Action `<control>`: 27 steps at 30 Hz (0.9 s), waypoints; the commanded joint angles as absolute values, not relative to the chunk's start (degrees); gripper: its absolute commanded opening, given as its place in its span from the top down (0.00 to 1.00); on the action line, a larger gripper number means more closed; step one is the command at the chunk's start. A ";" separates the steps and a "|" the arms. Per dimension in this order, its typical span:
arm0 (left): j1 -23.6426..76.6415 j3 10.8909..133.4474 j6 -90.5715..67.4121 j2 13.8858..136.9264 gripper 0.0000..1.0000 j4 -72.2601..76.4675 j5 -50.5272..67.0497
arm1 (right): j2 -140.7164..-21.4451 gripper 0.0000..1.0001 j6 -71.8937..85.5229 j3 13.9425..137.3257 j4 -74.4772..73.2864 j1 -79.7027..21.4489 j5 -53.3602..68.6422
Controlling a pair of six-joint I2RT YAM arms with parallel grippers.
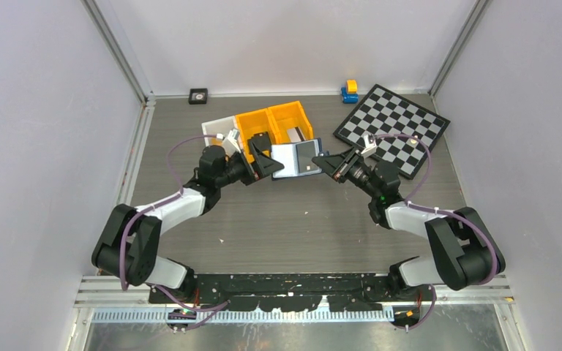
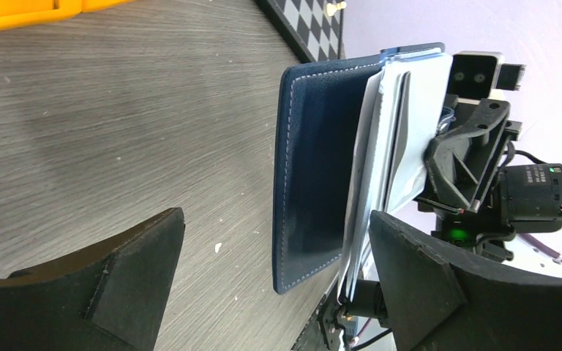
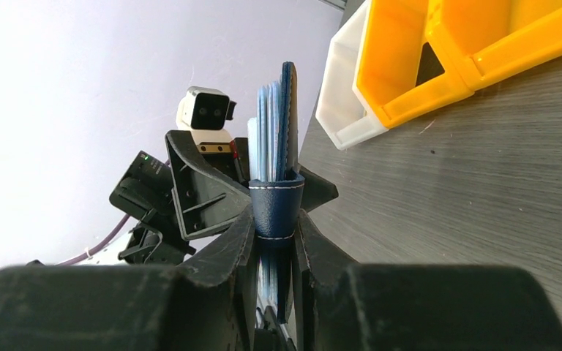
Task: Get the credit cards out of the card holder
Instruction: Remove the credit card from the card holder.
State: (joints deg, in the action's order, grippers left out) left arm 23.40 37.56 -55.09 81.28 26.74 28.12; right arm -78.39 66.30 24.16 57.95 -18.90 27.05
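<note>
The navy card holder (image 1: 296, 159) hangs above the table between the two arms, its light blue-grey inside facing up. A dark grey credit card (image 1: 306, 151) shows in its right half. My right gripper (image 1: 331, 165) is shut on the holder's right edge; in the right wrist view the navy fold (image 3: 276, 201) sits pinched in the right gripper (image 3: 274, 234). My left gripper (image 1: 268, 162) stands open at the holder's left end. In the left wrist view the navy cover (image 2: 315, 175) and pale leaves (image 2: 391, 168) reach in between the fingers of the left gripper (image 2: 274, 281), and the cover stands free of the left finger.
Two orange bins (image 1: 290, 117) and a white bin (image 1: 218, 126) stand just behind the holder. A chessboard (image 1: 394, 124) lies at the back right, with a small blue and yellow toy (image 1: 349, 91) beyond it. A small black square item (image 1: 198, 94) sits by the back wall.
</note>
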 commanded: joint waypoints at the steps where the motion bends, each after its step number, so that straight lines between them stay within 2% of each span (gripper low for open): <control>1: 23.47 37.49 -56.43 82.58 0.00 33.83 31.38 | -79.70 0.97 67.76 25.11 65.71 -18.62 28.31; 8: 23.47 37.26 -60.42 86.67 0.01 42.72 35.64 | -84.68 0.99 72.05 26.11 71.99 -18.76 30.94; 10: 23.47 37.38 -60.40 86.78 0.05 42.91 35.91 | -85.40 0.99 72.05 26.56 72.22 -19.25 31.35; 13: 23.47 37.57 -60.33 86.98 0.21 43.12 36.41 | -85.85 1.00 71.41 27.33 72.08 -20.45 31.96; 17: 23.47 37.86 -61.16 88.29 0.54 45.53 37.45 | -85.57 0.99 70.33 28.35 70.33 -21.39 32.60; 19: 23.47 37.89 -62.08 89.38 0.61 46.57 37.73 | -84.56 0.99 69.01 28.87 67.57 -21.49 32.34; 23: 23.47 37.97 -64.31 92.07 0.71 50.04 38.78 | -81.44 0.99 62.03 31.53 51.47 -22.81 30.03; 25: 23.38 37.97 -65.15 93.14 0.82 51.56 39.30 | -80.31 0.94 59.92 32.25 48.87 -23.87 29.26; 27: 23.38 37.98 -65.39 93.61 0.89 52.22 39.42 | -79.72 0.77 59.26 32.38 48.45 -24.40 29.19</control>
State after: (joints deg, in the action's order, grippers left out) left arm 23.40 37.54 -64.18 92.73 46.26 37.82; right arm -83.79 63.79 29.15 51.55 -22.68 29.39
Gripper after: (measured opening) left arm 0.165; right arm 0.238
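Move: The open card holder, already pinched at its right edge by the right hand, has its middle about 6 cm to the left hand's right, straight ahead 0 and roughly level, so its free left edge is right at the wide-open left fingers. The yellow bins stand some 9 cm ahead of the left hand, 1 cm right and 13 below; the white bin about 6 ahead, 14 left, 13 below. From the right hand the holder's middle lies about 5 cm left and 1 ahead, nearly level. The card holder, kept in the right hand's pinch, is carried about 3 cm left and some 2.5 cm down into the left gripper. The left hand comes about 2.5 cm right to meet it, rising a little and sinking back while rolling and turning roughly 10 degrees clockwise, then its wide-open fingers close on the holder's left side. ##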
